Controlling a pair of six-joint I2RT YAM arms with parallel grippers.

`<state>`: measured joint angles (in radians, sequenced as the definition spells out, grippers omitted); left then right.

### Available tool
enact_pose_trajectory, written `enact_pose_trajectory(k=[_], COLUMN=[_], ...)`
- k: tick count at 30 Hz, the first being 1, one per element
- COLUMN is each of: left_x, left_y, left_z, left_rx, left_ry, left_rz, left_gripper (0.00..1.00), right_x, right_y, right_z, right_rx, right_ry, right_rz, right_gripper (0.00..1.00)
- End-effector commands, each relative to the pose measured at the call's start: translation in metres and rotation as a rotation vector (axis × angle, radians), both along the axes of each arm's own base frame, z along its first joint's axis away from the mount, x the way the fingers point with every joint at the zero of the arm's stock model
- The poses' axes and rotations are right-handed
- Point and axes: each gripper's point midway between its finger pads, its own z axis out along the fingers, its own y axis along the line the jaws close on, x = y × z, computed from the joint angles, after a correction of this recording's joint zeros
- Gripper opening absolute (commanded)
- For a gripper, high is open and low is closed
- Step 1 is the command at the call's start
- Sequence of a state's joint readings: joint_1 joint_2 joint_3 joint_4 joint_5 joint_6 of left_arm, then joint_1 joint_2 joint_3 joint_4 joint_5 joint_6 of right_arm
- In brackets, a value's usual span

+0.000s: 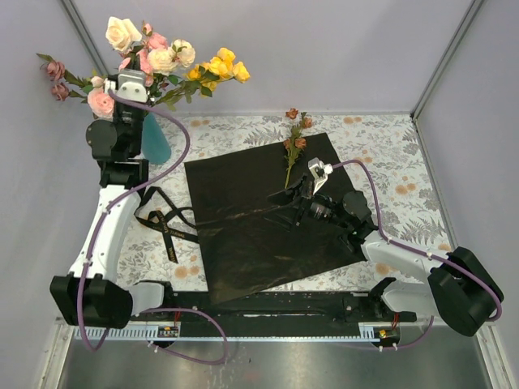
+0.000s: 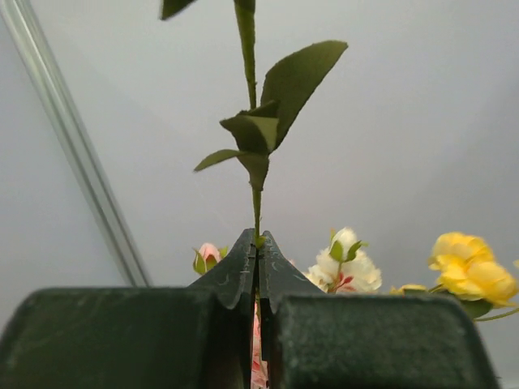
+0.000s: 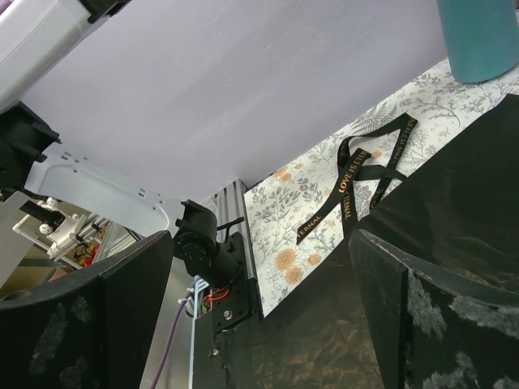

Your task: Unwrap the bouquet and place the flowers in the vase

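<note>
The flowers (image 1: 158, 58), pink, cream and yellow roses on green stems, fan out high at the back left. Their stems run down towards the teal vase (image 1: 156, 139), whose mouth is hidden behind my left arm. My left gripper (image 1: 139, 96) is shut on one thin green stem (image 2: 256, 219), with cream (image 2: 345, 263) and yellow (image 2: 470, 271) blooms behind it. A single rust-orange flower (image 1: 293, 142) lies at the far edge of the unfolded black paper (image 1: 268, 219). My right gripper (image 1: 290, 197) hovers open and empty low over that paper (image 3: 454, 211); the vase (image 3: 482, 36) shows far off.
The untied black ribbon (image 1: 166, 223) lies on the floral tablecloth left of the paper, seen too as the ribbon (image 3: 357, 174) in the right wrist view. Pale walls close the back and sides. A black rail (image 1: 268, 312) with the arm bases runs along the near edge.
</note>
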<state>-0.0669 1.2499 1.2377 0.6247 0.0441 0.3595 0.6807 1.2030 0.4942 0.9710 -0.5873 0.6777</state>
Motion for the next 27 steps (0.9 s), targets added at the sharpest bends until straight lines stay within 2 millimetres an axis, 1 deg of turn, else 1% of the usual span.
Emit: enact_pose_trajectory(k=[1,5,8,10,12,14,18,20,23,27], left_x=[-0.025,-0.031,-0.032,-0.039,-0.045,-0.046,-0.052,-0.054,-0.052,-0.052], left_y=[-0.038,-0.060,-0.061,-0.061,-0.059,-0.054,-0.037,-0.034,-0.031,-0.019], left_z=[0.011,0.003,-0.004,-0.008,-0.018,-0.024,-0.016,-0.013,-0.011,-0.005], left_rx=[0.050,0.159,0.220,0.257,0.295,0.324,0.334,0.345,0.359,0.341], left_ry=[-0.033,-0.029,0.001,-0.009,-0.012,-0.008,-0.107,-0.143,-0.166,-0.228], left_rz=[-0.224,-0.309,-0.297,-0.281,-0.259,-0.218,-0.097,-0.069,-0.039,0.028], left_gripper=[0.00,0.00,0.00,0.00,0.00,0.00,0.00,0.00,0.00,0.00], right_x=[-0.007,-0.009,-0.009,-0.010,-0.010,-0.010,-0.011,-0.011,-0.011,-0.011], right_y=[-0.003,-0.006,-0.008,-0.008,-0.009,-0.009,-0.008,-0.008,-0.008,-0.008], right_z=[0.020,0.019,0.018,0.019,0.019,0.019,0.020,0.019,0.019,0.019], right_rx=[0.049,0.043,0.036,0.035,0.033,0.032,0.032,0.031,0.032,0.031], right_ry=[-0.070,-0.080,-0.084,-0.087,-0.089,-0.090,-0.092,-0.090,-0.086,-0.088], right_rz=[0.005,-0.002,-0.012,-0.011,-0.014,-0.013,-0.008,-0.008,-0.007,-0.004], right_gripper=[0.99,0.99,1.00,0.99,0.99,0.99,1.00,1.00,0.99,0.99])
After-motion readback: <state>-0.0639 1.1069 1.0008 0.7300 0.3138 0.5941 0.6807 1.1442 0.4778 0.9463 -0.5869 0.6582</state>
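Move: The vase I want the held cream rose's stem in stands about 15 cm ahead of my left hand and 11 cm to its left, its middle some 40 cm lower. Of the blossoms already in it, the cream ones are roughly 12 cm ahead, 6 cm right and 8 cm below, and the yellow ones about 15 cm ahead, 17 cm right and 12 cm below. From my right hand the vase lies some 36 cm ahead, 45 cm left and 15 cm below. Still pinching the cream rose's stem, my left hand draws back about 4 cm and swings right about 5 cm, rising slightly, then dipping some 7 cm before easing up and a little left again. I roll it about 20 degrees, left side up, so the bloom tips right, and swivel it clockwise, then mostly back. ##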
